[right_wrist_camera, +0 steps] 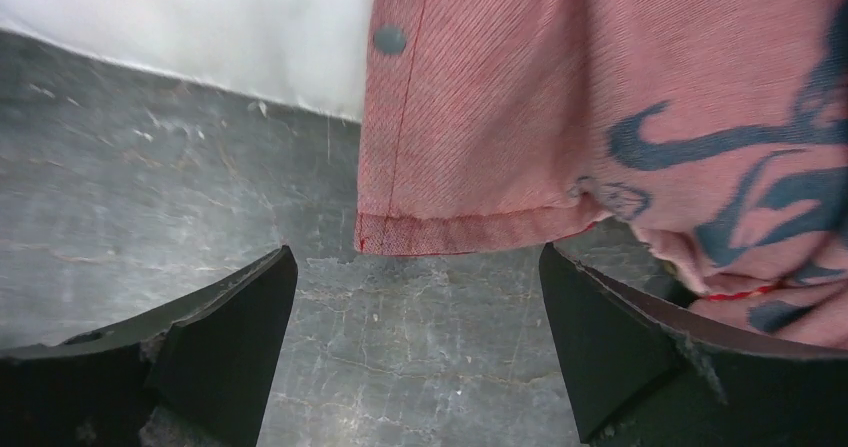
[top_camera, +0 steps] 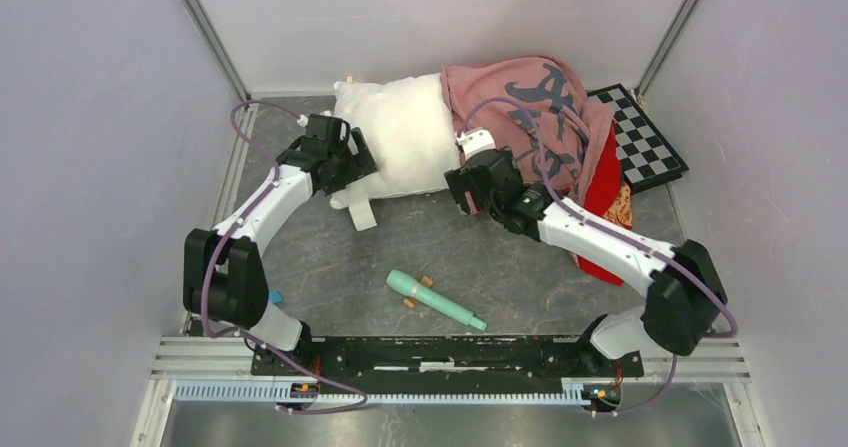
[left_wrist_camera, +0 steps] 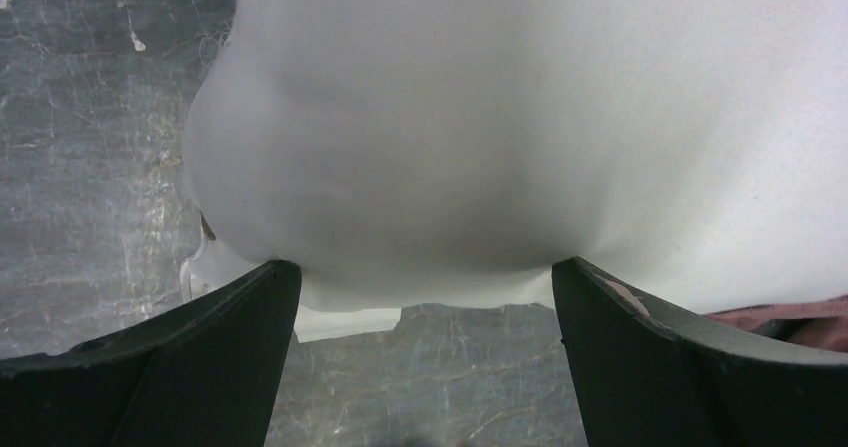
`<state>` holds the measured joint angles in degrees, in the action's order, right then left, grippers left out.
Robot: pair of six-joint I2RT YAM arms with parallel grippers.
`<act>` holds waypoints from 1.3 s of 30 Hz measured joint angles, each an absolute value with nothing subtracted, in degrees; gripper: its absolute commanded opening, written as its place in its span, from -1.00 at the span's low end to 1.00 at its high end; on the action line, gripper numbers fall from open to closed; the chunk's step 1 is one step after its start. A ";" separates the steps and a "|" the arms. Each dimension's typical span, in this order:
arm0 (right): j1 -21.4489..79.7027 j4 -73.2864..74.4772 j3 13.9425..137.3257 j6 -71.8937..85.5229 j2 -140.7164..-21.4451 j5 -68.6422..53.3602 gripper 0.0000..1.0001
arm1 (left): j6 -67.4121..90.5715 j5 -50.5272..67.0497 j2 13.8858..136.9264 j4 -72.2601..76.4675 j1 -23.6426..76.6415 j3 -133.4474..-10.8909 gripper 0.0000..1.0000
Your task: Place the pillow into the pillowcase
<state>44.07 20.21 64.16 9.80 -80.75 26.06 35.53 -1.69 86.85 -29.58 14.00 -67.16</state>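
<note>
The white pillow (top_camera: 400, 137) lies at the back of the table, its right end covered by the faded pink pillowcase (top_camera: 530, 107) with dark brush marks. My left gripper (top_camera: 355, 162) is at the pillow's near left corner, open. In the left wrist view the pillow (left_wrist_camera: 500, 117) bulges just ahead of the left gripper (left_wrist_camera: 425, 267), with bare table between the fingers. My right gripper (top_camera: 470, 177) is open at the pillowcase's near hem. In the right wrist view the hem of the pillowcase (right_wrist_camera: 600, 97) hangs just beyond the right gripper (right_wrist_camera: 415, 257), and the pillow (right_wrist_camera: 200, 17) shows at upper left.
A black-and-white checkerboard (top_camera: 640, 137) lies at the back right, partly under the fabric. A teal tool (top_camera: 435, 300) and small orange bits (top_camera: 415, 297) lie on the near middle of the table. A white tag (left_wrist_camera: 345, 319) sticks out under the pillow. Walls close in on three sides.
</note>
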 measured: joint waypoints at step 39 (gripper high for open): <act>52.51 25.91 98.00 10.68 -100.53 26.41 -1.00 | 39.57 -7.35 87.59 -18.76 27.88 -66.50 -0.95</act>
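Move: The left hand, open, has the pillow's near left part about 4 cm ahead and 4 cm below its fingers; the pillow's tag hangs some 7 cm back and 3 cm right, and the pillowcase mouth stands about 7 cm ahead and 21 cm right. From the open right hand, the pillowcase's near corner is about 6 cm straight ahead and 10 cm below, the pillow's middle some 10 cm ahead and 13 cm left. Left hand pinches the pillow, dragging it some 11 cm right; right hand dips forward, shuts, rises 14 cm leftward. ##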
